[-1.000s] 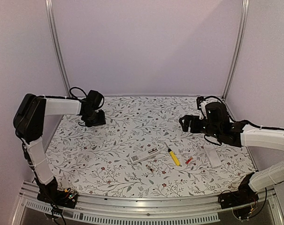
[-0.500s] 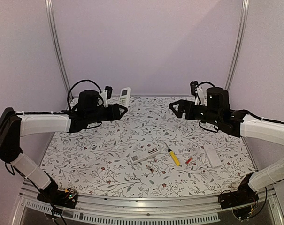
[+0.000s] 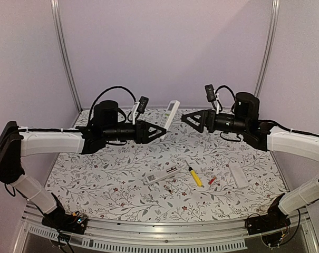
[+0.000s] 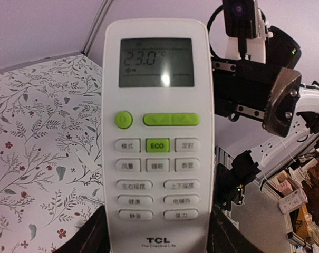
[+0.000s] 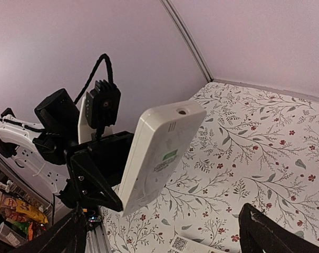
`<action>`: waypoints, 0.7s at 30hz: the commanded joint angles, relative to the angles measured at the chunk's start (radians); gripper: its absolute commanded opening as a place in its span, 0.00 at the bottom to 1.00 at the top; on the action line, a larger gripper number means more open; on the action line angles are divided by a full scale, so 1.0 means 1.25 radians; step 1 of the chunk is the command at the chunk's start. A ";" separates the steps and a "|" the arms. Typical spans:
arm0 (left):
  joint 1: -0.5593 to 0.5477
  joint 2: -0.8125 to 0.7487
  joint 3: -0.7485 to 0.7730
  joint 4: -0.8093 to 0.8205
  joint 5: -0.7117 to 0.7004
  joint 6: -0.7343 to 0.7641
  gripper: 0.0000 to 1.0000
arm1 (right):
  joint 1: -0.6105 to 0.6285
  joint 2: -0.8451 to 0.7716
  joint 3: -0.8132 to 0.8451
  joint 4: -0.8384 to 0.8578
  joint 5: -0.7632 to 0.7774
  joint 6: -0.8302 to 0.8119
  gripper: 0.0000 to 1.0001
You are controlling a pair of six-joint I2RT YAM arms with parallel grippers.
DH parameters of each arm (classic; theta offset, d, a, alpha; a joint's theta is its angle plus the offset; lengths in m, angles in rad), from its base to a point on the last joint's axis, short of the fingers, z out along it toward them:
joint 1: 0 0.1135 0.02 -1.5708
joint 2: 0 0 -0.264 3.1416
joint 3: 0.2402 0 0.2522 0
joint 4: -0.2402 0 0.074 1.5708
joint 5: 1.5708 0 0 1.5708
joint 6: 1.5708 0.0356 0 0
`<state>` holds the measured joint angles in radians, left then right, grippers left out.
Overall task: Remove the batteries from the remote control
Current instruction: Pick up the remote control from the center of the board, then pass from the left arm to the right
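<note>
My left gripper is shut on the lower end of a white remote control, holding it upright in the air above the middle of the table. The left wrist view shows its button face and lit display filling the frame, with my fingers on both sides. The remote's plain back faces my right gripper, which hangs open a short way to its right, apart from it. On the table lie a red-orange battery and a small dark one.
A second light-coloured remote lies on the flowered table near the front middle. A yellow-handled, black-tipped tool rests beside it. A flat white oblong piece lies at the right. Walls stand close at back and sides.
The left arm has swung from the back left to the middle, lifting the remote into the air. The right arm has risen and moved left to face it, jaws still open.
</note>
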<state>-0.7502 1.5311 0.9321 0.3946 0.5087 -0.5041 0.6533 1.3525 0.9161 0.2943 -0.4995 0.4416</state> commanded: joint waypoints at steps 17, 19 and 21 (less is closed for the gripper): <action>-0.118 0.009 0.110 0.055 0.205 0.045 0.36 | -0.005 0.018 -0.013 0.342 -0.314 0.147 0.83; -0.122 0.009 0.110 0.049 0.200 0.049 0.36 | -0.005 0.015 -0.023 0.371 -0.317 0.162 0.75; -0.124 0.006 0.107 0.049 0.195 0.051 0.36 | -0.005 0.012 -0.031 0.395 -0.319 0.179 0.68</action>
<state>-0.8894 1.5326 1.0443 0.4332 0.7349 -0.4675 0.6514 1.3628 0.9108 0.6834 -0.8627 0.6010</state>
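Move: Between the two hands stands the remote control, its lower end in the left fingers; its middle is about 3 cm ahead, 3 cm right and 4 cm above the left hand, and 2 cm ahead, 8 cm left and 2 cm below the right. The right gripper is level ahead with the left hand, about 11 cm right and 5 cm higher. On the table, 27 cm below the right hand and 8 cm back, lie the opened remote, 8 cm left, and the screwdriver, 6 cm right. Drawing back about 9 cm while rising 6 and easing 5 cm to the right, the left hand keeps its grip and turns the remote some 20 degrees clockwise towards the right gripper. The right hand rises about 7 cm and backs 6, turning counter-clockwise to face it; late on, its wide-open fingers begin closing around the remote's display end. ##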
